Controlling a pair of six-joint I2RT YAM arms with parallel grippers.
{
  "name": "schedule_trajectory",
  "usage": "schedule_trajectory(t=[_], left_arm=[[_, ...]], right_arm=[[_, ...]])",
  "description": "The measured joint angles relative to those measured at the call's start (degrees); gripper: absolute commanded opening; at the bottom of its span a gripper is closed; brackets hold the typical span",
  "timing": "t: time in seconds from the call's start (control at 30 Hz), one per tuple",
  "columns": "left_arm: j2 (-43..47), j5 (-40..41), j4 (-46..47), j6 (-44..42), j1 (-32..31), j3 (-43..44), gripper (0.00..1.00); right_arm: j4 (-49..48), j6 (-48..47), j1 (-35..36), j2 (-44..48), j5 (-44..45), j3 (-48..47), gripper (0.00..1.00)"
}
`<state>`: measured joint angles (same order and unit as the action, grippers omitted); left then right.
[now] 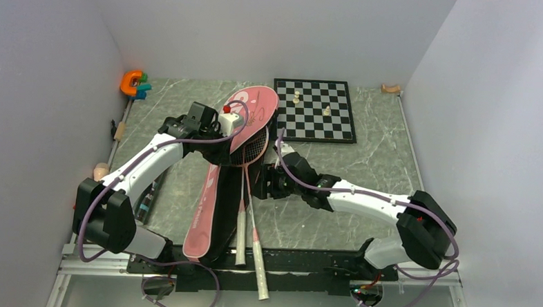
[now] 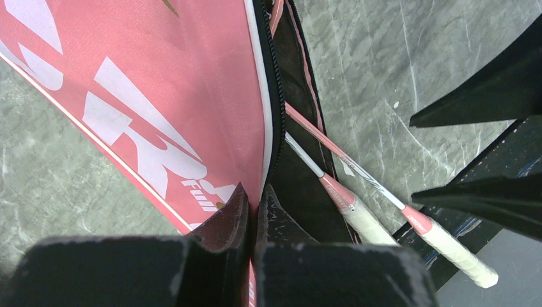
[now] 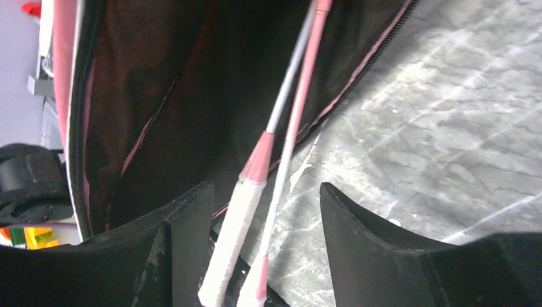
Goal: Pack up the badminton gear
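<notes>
The long pink bag (image 1: 207, 213) lies open down the middle of the table, its dark inside (image 3: 160, 96) showing. My left gripper (image 2: 255, 199) is shut on the bag's pink zipped flap edge (image 2: 192, 96) and holds it up. Two pink-framed rackets lie with their heads (image 1: 255, 146) in the bag. Their white handles (image 1: 241, 239) (image 1: 259, 267) stick out toward the near edge. My right gripper (image 3: 265, 198) is open over the racket shafts. One white handle (image 3: 233, 249) and a thin shaft (image 3: 281, 192) run between its fingers without being clamped.
A black-and-white chessboard (image 1: 315, 110) with pale pieces lies at the back right. An orange C-shaped toy (image 1: 132, 83) sits in the back left corner. A small wooden piece (image 1: 390, 89) lies by the right wall. The arms' black base rail (image 1: 305, 262) runs along the near edge.
</notes>
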<state>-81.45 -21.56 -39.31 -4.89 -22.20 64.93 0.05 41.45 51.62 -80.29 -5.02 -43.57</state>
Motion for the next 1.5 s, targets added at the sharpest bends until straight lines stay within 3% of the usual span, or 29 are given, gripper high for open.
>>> schedule_trajectory(t=[0.4, 0.63, 0.7, 0.87, 0.9, 1.5], left_arm=[[0.0, 0.0, 0.0, 0.0, 0.0, 0.0, 0.00], [0.0, 0.0, 0.0, 0.0, 0.0, 0.0, 0.00], [0.0, 0.0, 0.0, 0.0, 0.0, 0.0, 0.00], [0.0, 0.2, 0.0, 0.0, 0.0, 0.0, 0.00], [0.0, 0.2, -0.2, 0.0, 0.0, 0.0, 0.00], [0.0, 0.8, -1.7, -0.3, 0.1, 0.0, 0.00]], right_arm=[[5.7, -8.1, 7.6, -10.1, -3.1, -5.4, 0.56], [7.2, -9.2, 7.0, -14.8, -4.5, -6.8, 0.42], [7.2, -9.4, 7.0, -15.7, -4.6, -7.1, 0.35], [7.2, -9.2, 6.9, -16.4, -5.6, -8.0, 0.02], [7.4, -8.6, 6.8, -16.4, -5.5, -8.1, 0.00], [8.0, -5.1, 1.1, -17.3, -4.3, -14.6, 0.00]])
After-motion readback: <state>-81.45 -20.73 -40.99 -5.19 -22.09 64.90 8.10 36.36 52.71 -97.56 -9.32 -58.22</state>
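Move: The racket shafts, where the right fingers will next shut, lie about 5 cm back, 3 cm left and 7 cm below the right hand. The racket heads stick out roughly 9 cm ahead and 3 cm left of the hand; the pink-shafted racket's grip lies some 23 cm back and 1 cm right; the open bag's middle is around 8 cm left and 1 cm ahead. From the left hand, the shafts lie about 8 cm back, 6 cm right and 10 cm below. The right fingers close on the pink-and-white racket shaft just above the grips, after the open hand has dropped some 7 cm, drawn back about 5 cm and turned some 15 degrees counter-clockwise. Keeping that pinch, the hand then feeds the racket forward 5 to 6 cm and up about 3 cm towards the bag's upper end, while the left hand keeps its hold on the flap edge. ##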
